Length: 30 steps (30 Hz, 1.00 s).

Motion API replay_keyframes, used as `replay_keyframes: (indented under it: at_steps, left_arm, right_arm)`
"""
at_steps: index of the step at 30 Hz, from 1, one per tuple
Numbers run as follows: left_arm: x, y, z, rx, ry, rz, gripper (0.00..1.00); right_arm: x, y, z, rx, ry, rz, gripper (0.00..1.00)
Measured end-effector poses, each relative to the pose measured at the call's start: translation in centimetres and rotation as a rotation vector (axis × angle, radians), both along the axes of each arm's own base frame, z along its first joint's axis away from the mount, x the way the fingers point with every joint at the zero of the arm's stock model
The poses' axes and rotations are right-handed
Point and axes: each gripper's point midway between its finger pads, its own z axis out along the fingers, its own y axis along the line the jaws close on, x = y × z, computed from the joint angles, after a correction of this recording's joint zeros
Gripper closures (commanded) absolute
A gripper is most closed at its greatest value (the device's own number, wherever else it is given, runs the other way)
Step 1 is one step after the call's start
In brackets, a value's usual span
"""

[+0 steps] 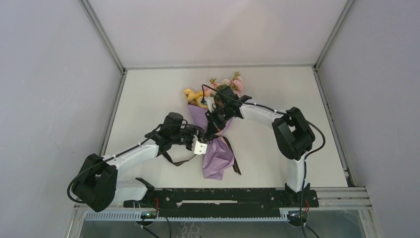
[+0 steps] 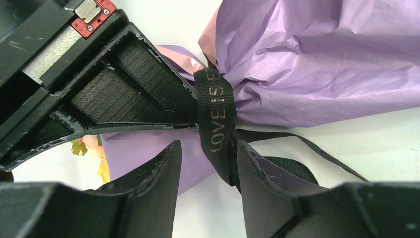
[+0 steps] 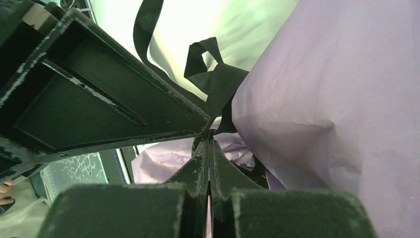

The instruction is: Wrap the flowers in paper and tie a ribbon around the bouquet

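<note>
The bouquet lies mid-table: flowers (image 1: 225, 85) at the far end, lilac paper (image 1: 218, 156) gathered round the stems. A black ribbon (image 2: 215, 104) with gold lettering circles the pinched neck of the paper (image 2: 322, 64). My left gripper (image 2: 208, 145) is open at that neck (image 1: 206, 141), and a ribbon strand hangs between its fingers, close to the right one. My right gripper (image 3: 210, 138) is shut, its tips pressed against the ribbon (image 3: 218, 84) beside the paper (image 3: 337, 99). It comes in from the far right (image 1: 212, 130). Whether ribbon is pinched between its tips is hidden.
Loose ribbon tails (image 1: 235, 161) trail on the white table (image 1: 287, 94) beside the paper's lower end. Grey walls close in the left, right and far sides. A black rail (image 1: 223, 196) with both arm bases runs along the near edge.
</note>
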Motion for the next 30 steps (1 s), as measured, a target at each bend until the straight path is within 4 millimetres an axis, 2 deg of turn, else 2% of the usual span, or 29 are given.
replay_keyframes:
  at_steps: [3,11,12,22,28,29,30]
  left_arm:
    - [0.4,-0.4,-0.3,-0.005,-0.009,-0.004,0.61]
    - [0.2,-1.0,-1.0,-0.016,-0.038,-0.028,0.98]
    - [0.1,-0.9,-1.1,-0.012,-0.040,-0.031,1.00]
    - [-0.6,-0.2,-2.4,0.030,-0.045,-0.056,1.00]
    - [-1.0,0.0,-2.9,0.059,-0.049,-0.083,1.00]
    - [-1.0,0.1,-2.9,0.060,-0.050,-0.084,0.94]
    - [-1.1,0.1,-3.0,0.061,-0.049,-0.085,0.83]
  right_arm:
    - [0.1,0.0,-0.1,0.002,0.006,-0.014,1.00]
    - [0.4,-0.5,-0.8,-0.012,0.030,-0.074,1.00]
    - [0.4,-0.6,-0.7,-0.013,0.033,-0.084,1.00]
    - [1.7,-1.2,1.1,0.018,-0.008,-0.156,1.00]
    - [2.0,-2.2,0.9,0.004,-0.015,-0.216,1.00]
    - [2.1,-2.4,0.9,0.003,-0.015,-0.231,1.00]
    - [2.1,-2.7,0.8,0.001,-0.012,-0.246,1.00]
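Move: The black ribbon band I want next lies just off my half-open left fingertips, about 1 cm ahead, 2 cm to the right and 1 cm lower. The bouquet's waist is some 4 cm right of that hand, level with it and about 4 cm below; the yellow flowers are roughly 17 cm ahead and 2 cm left. My right hand already pinches the ribbon, with the waist about 2 cm back, 1 cm left and 4 cm below. I nudge my left hand about 1 cm right onto the ribbon band and shut its fingers fully, pinching the ribbon, then lower it some 3 cm towards the table, easing back a little. Keeping its ribbon pinched, my right hand dips slightly, then draws about 3 cm right and 2 cm forward, rising a touch, away from the left hand and turning some 15 degrees clockwise. ##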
